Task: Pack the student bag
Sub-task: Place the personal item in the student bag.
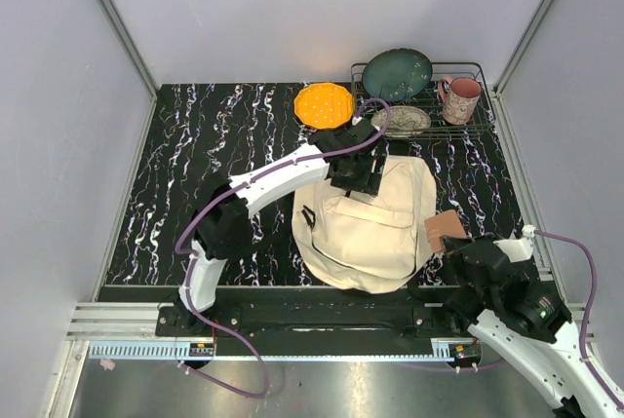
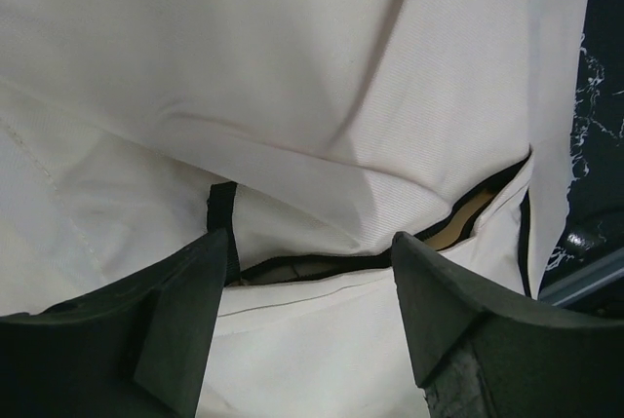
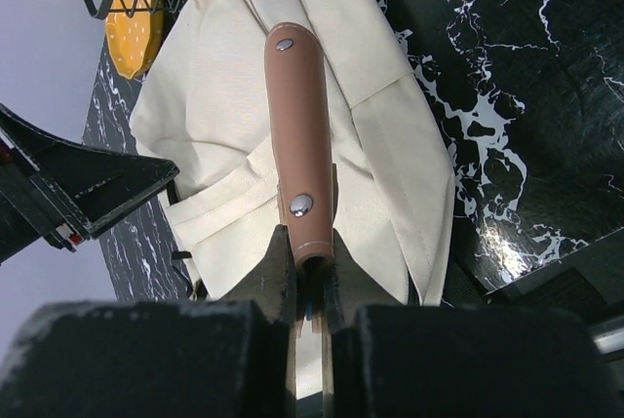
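Note:
The student bag (image 1: 375,233), a cream fabric backpack, lies flat in the middle of the black marbled table. My left gripper (image 1: 357,176) hovers over its far end. In the left wrist view it (image 2: 307,286) is open, its fingers (image 2: 185,316) either side of the cream fabric by the black-edged zip opening (image 2: 322,264). Something tan (image 2: 458,225) shows inside that opening. My right gripper (image 3: 304,243) is shut on a brown leather-bound notebook (image 3: 298,126) with two metal studs. It holds the notebook (image 1: 444,231) edge-up at the student bag's (image 3: 224,116) right side.
An orange plate (image 1: 324,104) lies behind the bag. A wire rack (image 1: 472,128) at the back right holds a dark green plate (image 1: 398,72), a small patterned plate (image 1: 402,120) and a pink mug (image 1: 460,98). Grey walls enclose the table.

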`<state>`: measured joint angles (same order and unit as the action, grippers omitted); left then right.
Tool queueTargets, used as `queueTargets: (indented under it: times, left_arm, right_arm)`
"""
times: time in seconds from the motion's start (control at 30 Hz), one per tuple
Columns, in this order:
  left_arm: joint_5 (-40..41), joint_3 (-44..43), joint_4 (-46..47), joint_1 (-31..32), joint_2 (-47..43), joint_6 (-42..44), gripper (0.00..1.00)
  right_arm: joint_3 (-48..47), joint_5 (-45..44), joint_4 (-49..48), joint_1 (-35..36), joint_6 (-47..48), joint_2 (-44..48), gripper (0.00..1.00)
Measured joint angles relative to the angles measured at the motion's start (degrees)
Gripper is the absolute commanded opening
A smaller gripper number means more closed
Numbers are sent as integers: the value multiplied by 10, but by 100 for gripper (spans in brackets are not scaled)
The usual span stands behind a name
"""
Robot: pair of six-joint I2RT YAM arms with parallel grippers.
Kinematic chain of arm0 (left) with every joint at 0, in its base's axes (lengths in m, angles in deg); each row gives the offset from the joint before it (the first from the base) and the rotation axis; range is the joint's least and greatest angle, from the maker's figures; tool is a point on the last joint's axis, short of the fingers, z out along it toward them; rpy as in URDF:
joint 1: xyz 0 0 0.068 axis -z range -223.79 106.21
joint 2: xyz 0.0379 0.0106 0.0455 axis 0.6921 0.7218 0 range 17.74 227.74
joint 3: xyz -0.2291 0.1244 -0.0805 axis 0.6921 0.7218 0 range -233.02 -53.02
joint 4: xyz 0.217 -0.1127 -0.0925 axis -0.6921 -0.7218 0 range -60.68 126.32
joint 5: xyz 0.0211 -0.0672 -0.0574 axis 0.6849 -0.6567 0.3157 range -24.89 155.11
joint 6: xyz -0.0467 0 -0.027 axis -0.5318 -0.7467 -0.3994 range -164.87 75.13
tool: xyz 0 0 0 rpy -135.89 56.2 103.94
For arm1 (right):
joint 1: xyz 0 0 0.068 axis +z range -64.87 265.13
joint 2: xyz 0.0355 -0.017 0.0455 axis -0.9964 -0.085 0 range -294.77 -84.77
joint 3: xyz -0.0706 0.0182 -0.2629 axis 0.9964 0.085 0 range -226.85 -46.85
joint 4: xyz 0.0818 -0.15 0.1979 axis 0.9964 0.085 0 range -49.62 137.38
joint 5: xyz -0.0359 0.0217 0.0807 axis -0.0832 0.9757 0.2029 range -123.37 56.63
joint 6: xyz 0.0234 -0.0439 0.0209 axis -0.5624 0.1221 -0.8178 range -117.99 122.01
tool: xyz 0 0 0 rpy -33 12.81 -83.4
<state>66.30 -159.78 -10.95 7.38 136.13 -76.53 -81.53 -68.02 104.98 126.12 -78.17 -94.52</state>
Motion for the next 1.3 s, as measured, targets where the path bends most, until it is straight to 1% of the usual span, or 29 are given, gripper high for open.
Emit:
queueTargets:
  times: [0.17, 0.23, 0.43, 0.7, 1.0, 1.07, 1.1, 1.13, 1.2, 1.23, 1.3]
  left_arm:
    - [22, 5, 7, 9, -12, -33, 63]
    - [29, 10, 11, 13, -17, -44, 63]
    - [42, 30, 23, 27, -23, -70, 63]
    - [56, 31, 25, 32, -19, -86, 63]
    - [68, 5, 23, 26, 29, -89, 64]
    - [70, -2, 17, 25, 36, -88, 61]
    - [70, -6, 16, 25, 38, -87, 57]
    - [71, -12, 13, 25, 41, -87, 48]
    - [73, -24, 14, 24, 48, -85, 36]
    - [76, -25, 13, 24, 50, -80, 26]
    - [82, -25, 9, 24, 54, -78, 16]
  right_arm:
    - [7, 7, -5, 0, 0, 3, 0]
    - [10, 11, -8, 0, 0, 3, 0]
    - [12, 13, -13, 0, 0, 3, 0]
    - [12, 13, -18, 0, 0, 3, 0]
    - [12, 14, -17, 0, 0, 8, 0]
    - [12, 14, -17, 0, 0, 12, 0]
    - [12, 14, -17, 0, 0, 14, 0]
    - [12, 14, -17, 0, 0, 15, 0]
    - [12, 14, -17, 0, 0, 16, 0]
    - [12, 14, -17, 0, 0, 16, 0]
    - [12, 14, -17, 0, 0, 16, 0]
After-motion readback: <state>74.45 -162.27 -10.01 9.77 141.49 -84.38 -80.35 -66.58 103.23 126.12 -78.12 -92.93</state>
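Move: Just below the open left fingers, about 1 cm forward, 2 cm right and 4 cm down, lies the lower fold of the student bag's cream flap. The black-edged pocket slit runs 3 cm behind and 2 cm to the right of that fold, and a black strap end sits 4 cm to its left and 1 cm behind it. From the right hand, which keeps the brown wallet, the fold is some 13 cm ahead, 23 cm left and roughly 11 cm lower. Easing up and back a centimetre or so while edging right, the left hand then reverses, dipping about 3.5 cm and reaching some 2.5 cm forward onto the flap's lower fold, nearly point-down and turned a little counter-clockwise. Over the last stretch its fingers close to under half their gap around the cloth, taking the fold between their tips. The right hand keeps its grip on the wallet, almost still. ##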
